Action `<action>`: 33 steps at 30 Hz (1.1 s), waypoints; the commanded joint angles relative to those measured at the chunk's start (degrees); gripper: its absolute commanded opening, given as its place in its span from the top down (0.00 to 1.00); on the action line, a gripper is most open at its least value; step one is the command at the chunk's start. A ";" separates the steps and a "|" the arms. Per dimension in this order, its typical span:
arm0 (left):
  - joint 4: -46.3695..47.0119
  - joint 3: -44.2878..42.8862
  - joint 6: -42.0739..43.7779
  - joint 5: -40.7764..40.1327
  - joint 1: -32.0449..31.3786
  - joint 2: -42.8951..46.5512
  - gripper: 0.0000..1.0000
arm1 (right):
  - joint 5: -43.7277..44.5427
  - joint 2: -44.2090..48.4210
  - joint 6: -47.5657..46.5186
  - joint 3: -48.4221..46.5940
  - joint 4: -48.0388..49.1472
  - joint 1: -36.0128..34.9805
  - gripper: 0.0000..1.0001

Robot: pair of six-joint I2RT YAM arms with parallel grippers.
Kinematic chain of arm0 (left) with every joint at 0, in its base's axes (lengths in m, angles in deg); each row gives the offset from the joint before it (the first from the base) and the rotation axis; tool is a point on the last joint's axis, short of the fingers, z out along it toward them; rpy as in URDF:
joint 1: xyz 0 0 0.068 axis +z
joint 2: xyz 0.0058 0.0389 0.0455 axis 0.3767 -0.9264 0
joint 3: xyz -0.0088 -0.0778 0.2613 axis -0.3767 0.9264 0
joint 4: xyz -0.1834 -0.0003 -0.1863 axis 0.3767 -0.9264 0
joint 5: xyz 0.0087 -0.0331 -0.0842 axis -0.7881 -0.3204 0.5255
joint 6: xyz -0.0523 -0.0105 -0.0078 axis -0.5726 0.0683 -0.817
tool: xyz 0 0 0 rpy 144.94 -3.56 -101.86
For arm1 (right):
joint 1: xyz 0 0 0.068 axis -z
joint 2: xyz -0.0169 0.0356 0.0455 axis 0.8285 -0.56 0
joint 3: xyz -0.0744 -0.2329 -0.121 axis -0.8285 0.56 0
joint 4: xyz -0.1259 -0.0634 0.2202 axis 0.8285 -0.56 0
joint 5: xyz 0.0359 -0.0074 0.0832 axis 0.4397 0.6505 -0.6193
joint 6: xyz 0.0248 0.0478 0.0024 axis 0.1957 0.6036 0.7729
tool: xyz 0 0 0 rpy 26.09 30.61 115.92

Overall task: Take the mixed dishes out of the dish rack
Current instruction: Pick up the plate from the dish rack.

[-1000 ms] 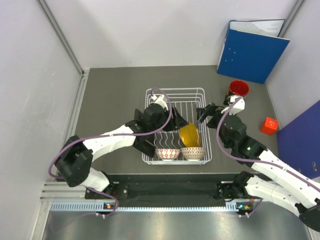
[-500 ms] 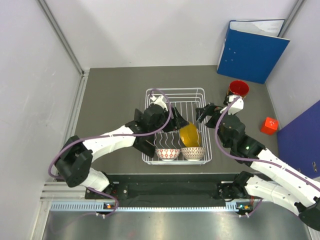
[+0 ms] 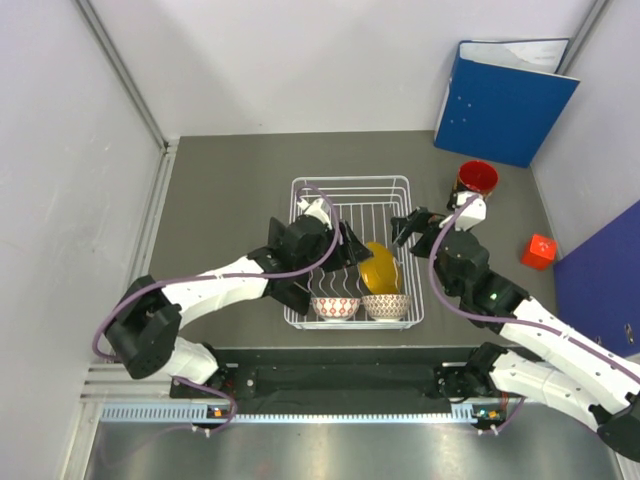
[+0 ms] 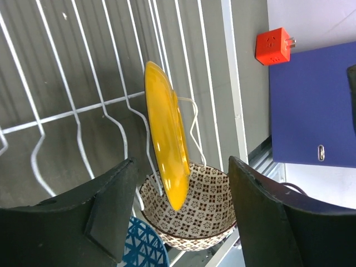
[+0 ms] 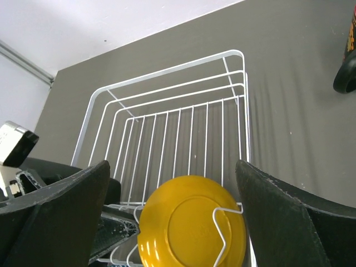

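Note:
The white wire dish rack [image 3: 350,181] stands mid-table. Inside it, a yellow plate [image 3: 379,268] leans on edge against a prong, and two patterned bowls [image 3: 336,307] [image 3: 386,306] sit at the near end. My left gripper [image 3: 352,250] is open inside the rack. In its wrist view the yellow plate's [image 4: 167,144] lower edge shows between the fingers, untouched, above the brown bowl [image 4: 208,208] and the blue bowl [image 4: 146,247]. My right gripper [image 3: 403,228] hovers open at the rack's right rim, facing the yellow plate [image 5: 192,225]. A black floral plate [image 5: 111,233] lies left of it. The red mug [image 3: 478,178] stands outside the rack.
A blue binder [image 3: 505,100] stands at the back right and a small red cube [image 3: 540,250] sits near the right wall. A blue panel [image 3: 600,280] borders the right side. The left arm stretches over bare table left of the rack [image 5: 167,69].
My left gripper's jaws have opened wider and the arm has drawn back slightly to the left. The right gripper has barely moved.

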 commanded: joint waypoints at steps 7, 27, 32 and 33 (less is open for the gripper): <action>4.59 -0.29 -0.94 2.28 -0.96 -1.93 0.39 | -0.12 0.38 0.84 0.82 1.77 -0.58 0.06; 8.81 -0.38 -1.64 4.12 -1.67 -5.28 0.76 | -0.56 -0.85 1.02 1.25 1.86 -0.66 0.06; 9.69 -0.11 -1.55 4.83 -1.76 -4.84 1.00 | -0.56 -1.03 1.02 1.17 1.95 -0.66 0.06; 9.78 -0.11 -1.47 4.83 -1.67 -4.75 1.00 | -0.56 -0.94 1.02 1.17 1.86 -0.66 0.06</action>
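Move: The yellow plate, standing on edge in the rack, has its middle some 5 cm to the left hand's right, about 2 cm back and 6 cm below. Beside it, about 8 cm nearer the robot, sits the tan patterned bowl; the red-patterned bowl is some 10 cm back and 5 cm left of the hand, the black pan roughly 14 cm left and 3 cm back. From the right hand the plate lies about 5 cm left, 2 cm back and 14 cm below. The plate's upper rim is taken by the left hand, which sinks about 3 cm while sliding some 2 cm right and 1 cm back towards the plate, its open fingers drawing together, then shutting to pinch the rim between the tips. In closing, the hand rises about 2 cm and shifts a further 1.5 cm to the right. ##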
